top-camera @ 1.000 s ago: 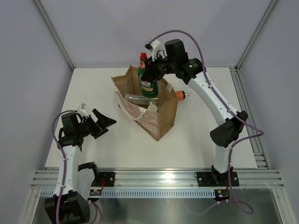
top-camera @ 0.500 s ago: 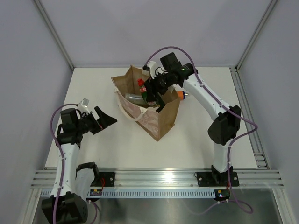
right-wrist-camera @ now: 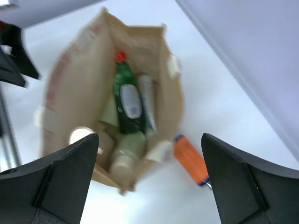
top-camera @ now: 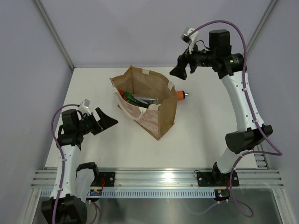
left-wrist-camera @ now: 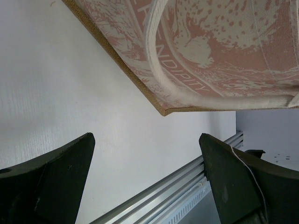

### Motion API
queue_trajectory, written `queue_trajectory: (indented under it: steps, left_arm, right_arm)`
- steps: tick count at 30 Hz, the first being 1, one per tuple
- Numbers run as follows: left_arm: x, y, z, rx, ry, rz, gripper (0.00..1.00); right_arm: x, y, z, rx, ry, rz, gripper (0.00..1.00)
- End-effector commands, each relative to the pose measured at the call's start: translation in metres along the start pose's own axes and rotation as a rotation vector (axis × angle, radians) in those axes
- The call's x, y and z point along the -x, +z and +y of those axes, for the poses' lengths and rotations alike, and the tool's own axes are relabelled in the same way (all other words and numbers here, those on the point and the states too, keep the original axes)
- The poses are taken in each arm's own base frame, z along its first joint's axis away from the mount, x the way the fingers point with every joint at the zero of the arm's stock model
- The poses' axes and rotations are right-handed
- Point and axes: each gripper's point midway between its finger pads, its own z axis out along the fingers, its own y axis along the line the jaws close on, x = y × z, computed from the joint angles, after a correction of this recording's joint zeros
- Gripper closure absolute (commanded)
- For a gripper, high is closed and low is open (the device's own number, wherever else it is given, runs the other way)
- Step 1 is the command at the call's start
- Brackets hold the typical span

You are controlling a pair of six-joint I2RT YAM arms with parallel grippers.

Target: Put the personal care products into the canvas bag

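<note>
The canvas bag (top-camera: 161,122) stands upright mid-table, mouth open. Inside it lie the green red-capped bottle (right-wrist-camera: 126,100), a silver-grey tube (right-wrist-camera: 147,105) beside it, and two pale bottles (right-wrist-camera: 129,150) with cream caps. The orange bottle (top-camera: 181,95) lies on the table just right of the bag, also in the right wrist view (right-wrist-camera: 189,159). My right gripper (top-camera: 177,69) hangs high above and right of the bag, open and empty. My left gripper (top-camera: 108,119) is open and empty, low beside the bag's patterned side (left-wrist-camera: 210,42).
The bag's cream strap handle (left-wrist-camera: 156,74) hangs over its patterned side. An aluminium rail (top-camera: 154,176) runs along the table's near edge. Grey enclosure walls (top-camera: 140,28) stand behind and at both sides.
My right gripper lowered the green bottle into the bag, let go of it, opened wide, then rose up and to the right. The left arm has barely shifted.
</note>
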Motion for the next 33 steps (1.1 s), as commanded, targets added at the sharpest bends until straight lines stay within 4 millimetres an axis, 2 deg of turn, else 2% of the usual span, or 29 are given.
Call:
queue_trajectory:
  steps: [1,2,3,4,5,7,9,12,13,16,18,21,24,33]
  left_arm:
    - [0.005,0.0,-0.005,-0.025,0.052,-0.025,0.01]
    - [0.004,0.0,-0.006,-0.029,0.051,-0.022,0.01]
    - [0.004,0.0,-0.007,-0.031,0.053,-0.021,0.01]
    - [0.004,0.0,-0.007,-0.035,0.053,-0.019,0.01]
    - [0.003,0.0,-0.007,-0.035,0.054,-0.019,0.01]
    - [0.003,0.0,-0.008,-0.038,0.055,-0.021,0.01]
    - [0.003,0.0,-0.009,-0.042,0.06,-0.021,0.01]
    - [0.003,0.001,-0.008,-0.042,0.054,-0.019,0.01]
    - [0.003,0.001,-0.008,-0.043,0.051,-0.016,0.01]
    - [0.002,0.003,-0.007,-0.041,0.042,-0.008,0.01]
    - [0.001,0.003,-0.006,-0.038,0.041,-0.007,0.01]
    - [0.001,0.004,-0.005,-0.033,0.041,-0.003,0.01]
    - [0.0,0.005,-0.005,-0.03,0.041,0.001,0.01]
    - [-0.002,0.005,-0.006,-0.033,0.044,0.011,0.01]
  right_arm:
    - [-0.031,-0.003,-0.037,0.01,-0.083,0.0,0.0]
    - [-0.053,-0.007,-0.05,0.008,-0.164,0.06,0.01]
    - [-0.069,-0.007,-0.056,0.007,-0.188,0.107,0.0]
    - [-0.096,-0.003,-0.063,0.023,-0.175,0.184,0.0]
    - [-0.113,-0.006,-0.078,0.009,-0.243,0.244,0.0]
    - [-0.141,-0.003,-0.095,0.014,-0.246,0.322,0.01]
    - [-0.169,-0.003,-0.113,0.018,-0.271,0.39,0.01]
    - [-0.197,0.002,-0.136,0.013,-0.316,0.457,0.0]
    - [-0.215,0.009,-0.143,0.034,-0.305,0.49,0.01]
    - [-0.244,0.025,-0.152,0.077,-0.287,0.529,0.01]
    - [-0.252,0.034,-0.152,0.104,-0.278,0.527,0.01]
    - [-0.28,0.052,-0.143,0.161,-0.256,0.591,0.01]
    - [-0.304,0.074,-0.126,0.215,-0.269,0.648,0.0]
    - [-0.325,0.109,-0.133,0.159,-0.299,0.728,0.01]
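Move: The orange shampoo bottle lies on the table beside the bag's right-hand rim, about 10 cm ahead of the right hand, 4 cm to its right and some 37 cm below. The canvas bag's middle is roughly 2 cm ahead, 10 cm left and 32 cm down from that hand, with the green bottle inside it about 3 cm ahead, 15 cm left and 31 cm down. From the left hand the shampoo lies about 25 cm ahead, 28 cm right and 14 cm lower. The shampoo bottle is what the empty right hand drops to: it sinks some 34 cm and goes about 10 cm forward, swinging out to the right first, then easing back left beside the bag's rim in the last third. The wrist rolls its left side down by about 40 degrees, so the fingers point steeply down, still wide open over the bottle's clear-capped end; no grip yet. ##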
